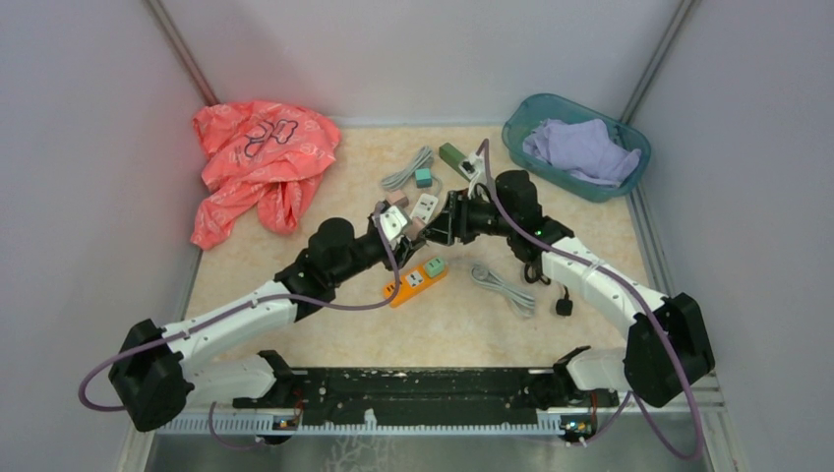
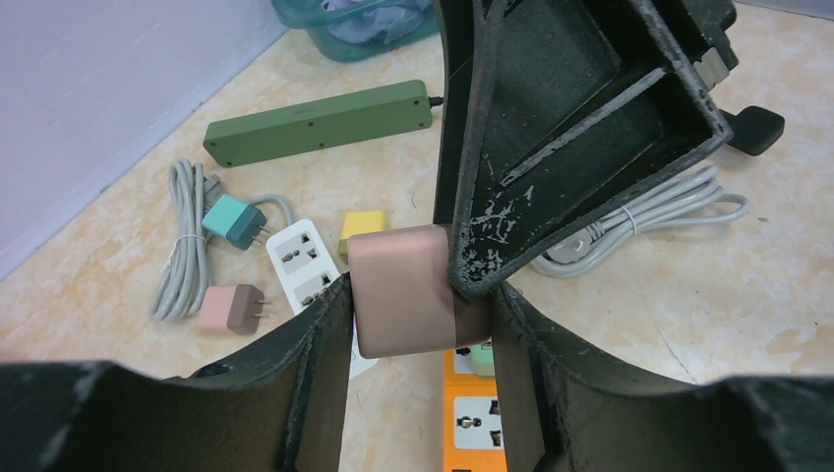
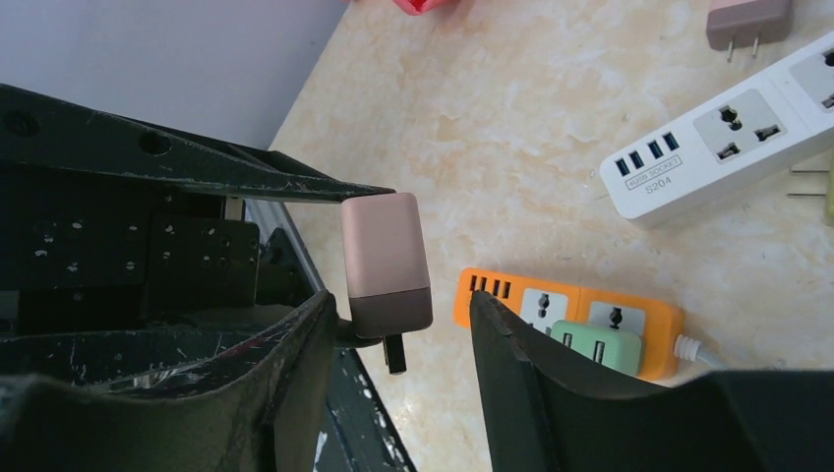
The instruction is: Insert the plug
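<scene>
A pink plug with a brown end [image 2: 403, 295] hangs above the table, and my left gripper [image 2: 421, 291] is shut on its sides. In the right wrist view the same plug [image 3: 384, 256] points its dark prongs downward. My right gripper [image 3: 401, 300] is open around it: the plug sits by the left finger and a gap shows to the right finger [image 3: 551, 383]. From above, both grippers meet at the plug [image 1: 412, 228]. Below lies an orange power strip [image 1: 415, 281] with free sockets [image 3: 544, 303] and a mint adapter [image 3: 595, 344] plugged in.
A white strip [image 1: 425, 206], a dark green strip [image 1: 454, 155], a teal plug [image 1: 423, 177], another pink plug [image 2: 228, 308] and a yellow plug [image 2: 364, 224] lie behind. Grey cables [image 1: 502, 287] and a black plug [image 1: 565, 306] lie right. A red cloth [image 1: 261, 162] and a teal basket [image 1: 618, 182] sit at the back.
</scene>
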You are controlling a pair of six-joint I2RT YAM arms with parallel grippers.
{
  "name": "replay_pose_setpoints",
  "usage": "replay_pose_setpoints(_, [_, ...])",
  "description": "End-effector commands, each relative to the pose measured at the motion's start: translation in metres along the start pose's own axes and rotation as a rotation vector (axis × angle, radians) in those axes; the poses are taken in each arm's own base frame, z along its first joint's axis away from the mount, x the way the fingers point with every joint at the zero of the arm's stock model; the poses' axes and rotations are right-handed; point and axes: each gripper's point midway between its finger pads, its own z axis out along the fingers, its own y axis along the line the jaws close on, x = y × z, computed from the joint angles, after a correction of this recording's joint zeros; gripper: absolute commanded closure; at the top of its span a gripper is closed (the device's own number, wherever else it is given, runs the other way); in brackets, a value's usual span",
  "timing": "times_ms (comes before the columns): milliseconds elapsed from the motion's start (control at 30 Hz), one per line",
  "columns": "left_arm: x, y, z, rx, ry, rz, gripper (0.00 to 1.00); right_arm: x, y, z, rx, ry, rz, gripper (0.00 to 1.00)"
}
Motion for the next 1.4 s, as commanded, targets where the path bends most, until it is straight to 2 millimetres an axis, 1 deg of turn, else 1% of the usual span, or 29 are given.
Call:
replay_pose_setpoints(0, [-0.023, -0.005, -0.005, 0.024, -0.094, 0.022, 0.57, -0.029, 0.025, -0.003, -0.116, -0.064, -0.042, 0.51])
replay_pose_setpoints(333, [-0.027, -0.009, -0.01, 0.042, -0.13, 0.011, 0.57, -0.024, 0.038, -0.004, -0.213, -0.047, -0.062, 0.85])
replay_pose_setpoints(433, [-0.027, -0.01, -0.01, 0.044, -0.134, 0.001, 0.5, -0.021, 0.039, -0.006, -0.23, -0.048, -0.081, 0.95])
replay_pose_setpoints(500, [-0.026, -0.01, -0.01, 0.039, -0.131, -0.01, 0.43, -0.02, 0.039, -0.007, -0.24, -0.051, -0.098, 1.0])
replay_pose_setpoints(633, [-0.025, -0.011, -0.013, 0.048, -0.12, -0.028, 0.32, -0.018, 0.034, -0.012, -0.246, -0.062, -0.133, 1.0])
replay_pose_setpoints(733, [-0.024, -0.012, -0.017, 0.065, -0.097, -0.045, 0.27, -0.018, 0.029, -0.015, -0.242, -0.065, -0.165, 1.0])
replay_pose_setpoints(833, [-0.025, -0.009, -0.021, 0.087, -0.08, -0.081, 0.26, -0.019, 0.026, -0.019, -0.243, -0.076, -0.197, 1.0])
replay_pose_setpoints(967, [-0.036, -0.013, -0.03, 0.166, -0.071, -0.146, 0.24, -0.017, 0.026, -0.021, -0.264, -0.081, -0.244, 1.0])
replay_pose_setpoints(1033, [-0.04, -0.014, -0.034, 0.205, -0.062, -0.179, 0.24, -0.017, 0.029, -0.022, -0.293, -0.089, -0.254, 1.0])
replay_pose_setpoints(1200, [-0.054, 0.0, -0.051, 0.223, -0.085, -0.251, 0.24, -0.014, 0.04, -0.024, -0.372, -0.098, -0.28, 1.0])
replay_pose_setpoints(1300, [-0.055, 0.004, -0.057, 0.253, -0.055, -0.296, 0.23, -0.014, 0.045, -0.027, -0.407, -0.118, -0.314, 1.0])
replay_pose_setpoints(1367, [-0.054, 0.001, -0.058, 0.29, -0.023, -0.319, 0.24, -0.012, 0.048, -0.028, -0.43, -0.124, -0.329, 1.0])
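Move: The pink plug sits in the left hand's closed pads, about 1 cm to the right of its hand point; from the right hand it lies some 2 cm to the left, level, between the open fingertips. The orange strip's middle is roughly 19 cm below and 3 cm back from both hands, about 1 cm right of the left hand and 2 cm left of the right. From the right hand, the white strip is about 10 cm ahead, 1 cm left, and the yellow plug 10 cm ahead, 4 cm right, both near the table. Both hands rise together a centimetre or so while the right closes its fingers on the pink plug from the right, pinching it by its darker prong-side end; only then does the left hand open, let go and draw off up and to its left by about 5 cm, tipping its fingers down a little. The right keeps its grip, sinks slightly and eases back about 2 cm from where it began, then climbs slightly again, turning some 20 degrees overall, mostly counter-clockwise, with the fingertips lifting. ##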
